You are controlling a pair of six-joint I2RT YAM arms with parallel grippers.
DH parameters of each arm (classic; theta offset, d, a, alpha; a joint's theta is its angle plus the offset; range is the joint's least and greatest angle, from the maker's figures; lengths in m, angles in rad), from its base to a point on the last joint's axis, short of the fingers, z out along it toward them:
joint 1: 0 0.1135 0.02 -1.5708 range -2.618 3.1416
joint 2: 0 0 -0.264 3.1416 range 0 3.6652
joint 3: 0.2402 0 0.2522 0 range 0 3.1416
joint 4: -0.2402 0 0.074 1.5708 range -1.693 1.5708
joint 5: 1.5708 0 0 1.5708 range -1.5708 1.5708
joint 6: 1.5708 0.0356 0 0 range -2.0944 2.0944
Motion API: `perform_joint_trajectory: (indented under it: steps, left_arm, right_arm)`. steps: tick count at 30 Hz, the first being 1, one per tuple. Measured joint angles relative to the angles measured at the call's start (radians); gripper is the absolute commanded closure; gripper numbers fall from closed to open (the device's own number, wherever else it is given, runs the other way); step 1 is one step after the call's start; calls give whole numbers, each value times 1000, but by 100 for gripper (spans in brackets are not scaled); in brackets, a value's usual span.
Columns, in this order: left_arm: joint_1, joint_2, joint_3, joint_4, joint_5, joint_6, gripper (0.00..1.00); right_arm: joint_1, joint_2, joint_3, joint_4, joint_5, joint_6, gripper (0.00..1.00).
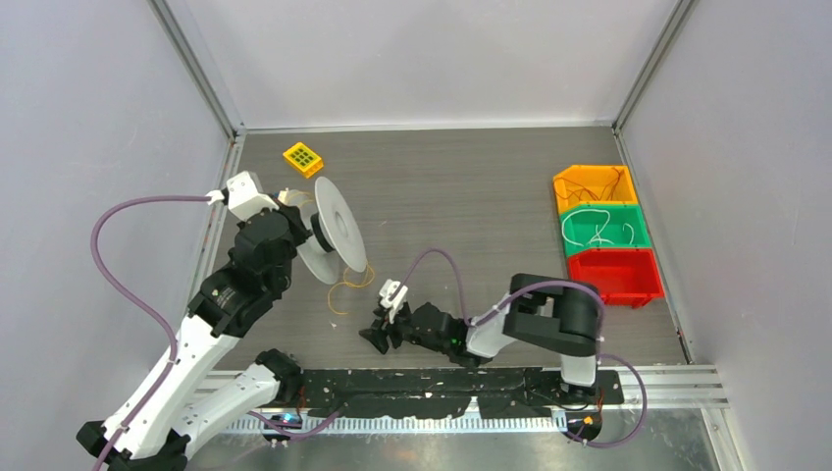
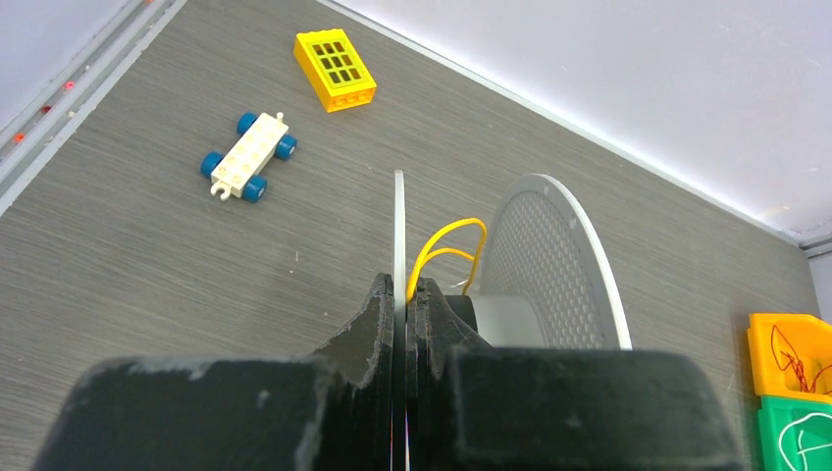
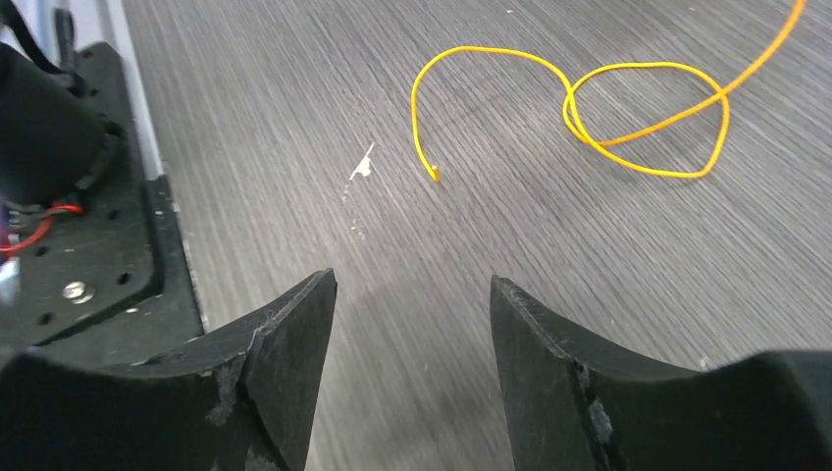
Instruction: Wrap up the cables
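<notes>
The yellow cable [image 3: 608,118] lies in loose loops on the table, its free end [image 3: 432,175] just ahead of my right gripper [image 3: 412,285]. That gripper is open and holds nothing. From above, the cable [image 1: 343,285] hangs from a grey spool [image 1: 334,231] down to the table, and the right gripper [image 1: 378,334] is low, to the right of its loops. My left gripper [image 2: 404,285] is shut on the spool's thin near flange [image 2: 399,216]. A cable loop [image 2: 446,245] rises between that flange and the far perforated flange [image 2: 559,255].
A yellow brick [image 1: 303,158] lies at the back left, and a white toy chassis with blue wheels [image 2: 248,157] is near it. Orange [image 1: 594,183], green [image 1: 603,228] and red [image 1: 616,277] bins stand along the right side. The black base plate [image 3: 88,245] is along the table's front edge.
</notes>
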Motion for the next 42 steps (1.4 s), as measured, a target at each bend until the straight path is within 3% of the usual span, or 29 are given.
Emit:
perform_joint_trajectory:
  steps: [9, 15, 17, 18, 19, 21, 27, 33, 37, 39, 42]
  left_arm:
    - [0, 0, 4, -1, -7, -5, 100]
    - [0, 0, 4, 0, -17, -3, 100]
    - [0, 0, 4, 0, -21, -2, 100]
    - [1, 1, 4, 1, -22, -1, 100]
    - [1, 2, 4, 2, -23, -1, 100]
    - [3, 5, 4, 5, -23, 0, 100]
    - [17, 23, 4, 11, -23, 6, 100]
    - [60, 61, 6, 50, -56, 55, 100]
    - [101, 107, 16, 74, -87, 105, 100]
    - [119, 131, 29, 82, -103, 137, 100]
    - [135, 159, 47, 100, -117, 173, 100]
  right_arm:
    - [-3, 262, 151, 175, 8, -93, 32]
    - [-34, 357, 208, 262, -14, -96, 38]
    - [-43, 382, 233, 277, -23, -97, 44]
    - [-46, 394, 246, 285, -30, -98, 55]
    - [-48, 403, 256, 291, -37, -99, 73]
    - [-53, 412, 263, 298, -52, -106, 91]
    - [-55, 402, 144, 419, -118, -81, 95]
    - [-10, 64, -211, 425, -120, -35, 95]
    - [32, -216, -341, 413, -83, -15, 94]
    - [46, -397, -382, 339, -61, -14, 95]
    - [73, -700, -349, 80, -30, -37, 95]
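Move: The yellow cable's free end lies on the table about 5 cm ahead of the right hand and 5 cm to its left, roughly 4 cm below. From the right hand, the cable's loop is some 12 cm ahead, 2 cm left and 5 cm down; a white mark lies about 2 cm nearer and 2 cm left of the cable end; the spool hangs 13 cm ahead, 8 cm left and 21 cm up. From the left hand, the cable end is about 8 cm back, 6 cm right and nearly 30 cm below. The right fingers shut on the cable's free end and pinch it, after the open hand slides left and forward and sinks about 3 cm. The right hand then lifts about 18 cm while drawing the cable right and back, fingertips tilting up some 20 degrees. Meanwhile the left hand, still gripping the spool's flange, shifts left and forward about 5 cm, turning slightly counter-clockwise and rolling its left side up. ##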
